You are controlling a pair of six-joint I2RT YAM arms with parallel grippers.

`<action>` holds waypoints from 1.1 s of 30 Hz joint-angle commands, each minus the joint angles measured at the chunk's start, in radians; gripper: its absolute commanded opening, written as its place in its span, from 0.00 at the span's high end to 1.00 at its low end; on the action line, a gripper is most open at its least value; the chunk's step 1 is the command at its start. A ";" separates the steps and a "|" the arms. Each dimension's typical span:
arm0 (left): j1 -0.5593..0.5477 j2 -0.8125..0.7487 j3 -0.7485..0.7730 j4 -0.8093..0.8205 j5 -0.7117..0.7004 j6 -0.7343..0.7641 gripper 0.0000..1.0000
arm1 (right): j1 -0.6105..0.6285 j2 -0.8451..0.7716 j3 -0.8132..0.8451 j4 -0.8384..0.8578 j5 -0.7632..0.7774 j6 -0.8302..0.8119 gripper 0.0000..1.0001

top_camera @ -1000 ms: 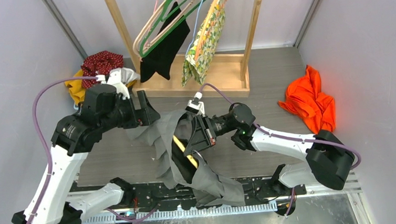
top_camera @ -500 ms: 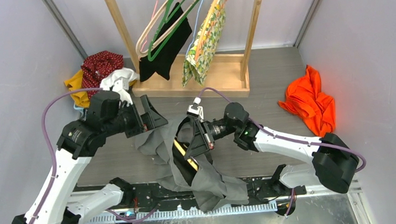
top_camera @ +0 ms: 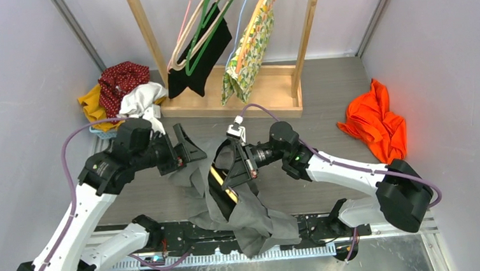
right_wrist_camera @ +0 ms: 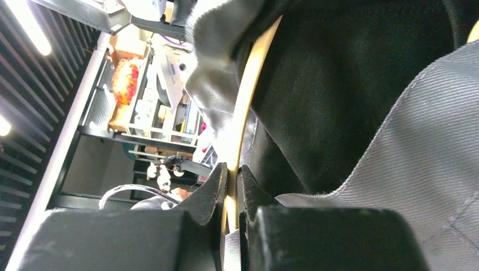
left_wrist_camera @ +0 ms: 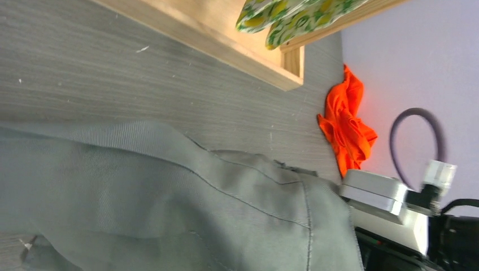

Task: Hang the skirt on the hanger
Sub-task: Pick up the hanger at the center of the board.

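The grey skirt is draped over a yellow hanger at the table's near middle and trails toward the front edge. My right gripper is shut on the hanger's thin yellow bar, with grey skirt fabric folded beside the fingers. My left gripper stands open at the skirt's upper left edge, its fingers spread just above the cloth. The left wrist view shows the skirt close below, and none of that gripper's fingers.
A wooden rack stands at the back with hangers, a black garment and a floral garment. An orange cloth lies at the right. A pile of red, white and yellow clothes sits at the back left.
My left gripper has moved right, closer to the hanger. The skirt's left part, spread wide a second ago, is now bunched narrower against the hanger. The right gripper shifted slightly down.
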 commanded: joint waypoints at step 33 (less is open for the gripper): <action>-0.109 0.122 -0.031 0.201 0.012 -0.022 0.74 | -0.015 0.150 0.223 0.087 0.009 -0.022 0.99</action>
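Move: The left hand, open and empty, has the grey skirt's upper edge about 5 cm to its right, 1 cm ahead and some 3 cm below. The yellow hanger in the right fingers is about 8 cm to the left hand's right, 5 cm back and 3 cm lower. The wooden tray lies roughly 20 cm ahead, 9 cm right and 26 cm below. From the right hand that skirt edge is some 6 cm ahead and 3 cm left, about level. Closing about halfway over the grey skirt's edge beside the hanger, the left fingers come onto the cloth as that hand travels some 4 cm right, with a little forward and down. The right hand keeps its pinch on the yellow hanger and brings it about 4 cm left and forward, towards the left gripper, hardly turning. ##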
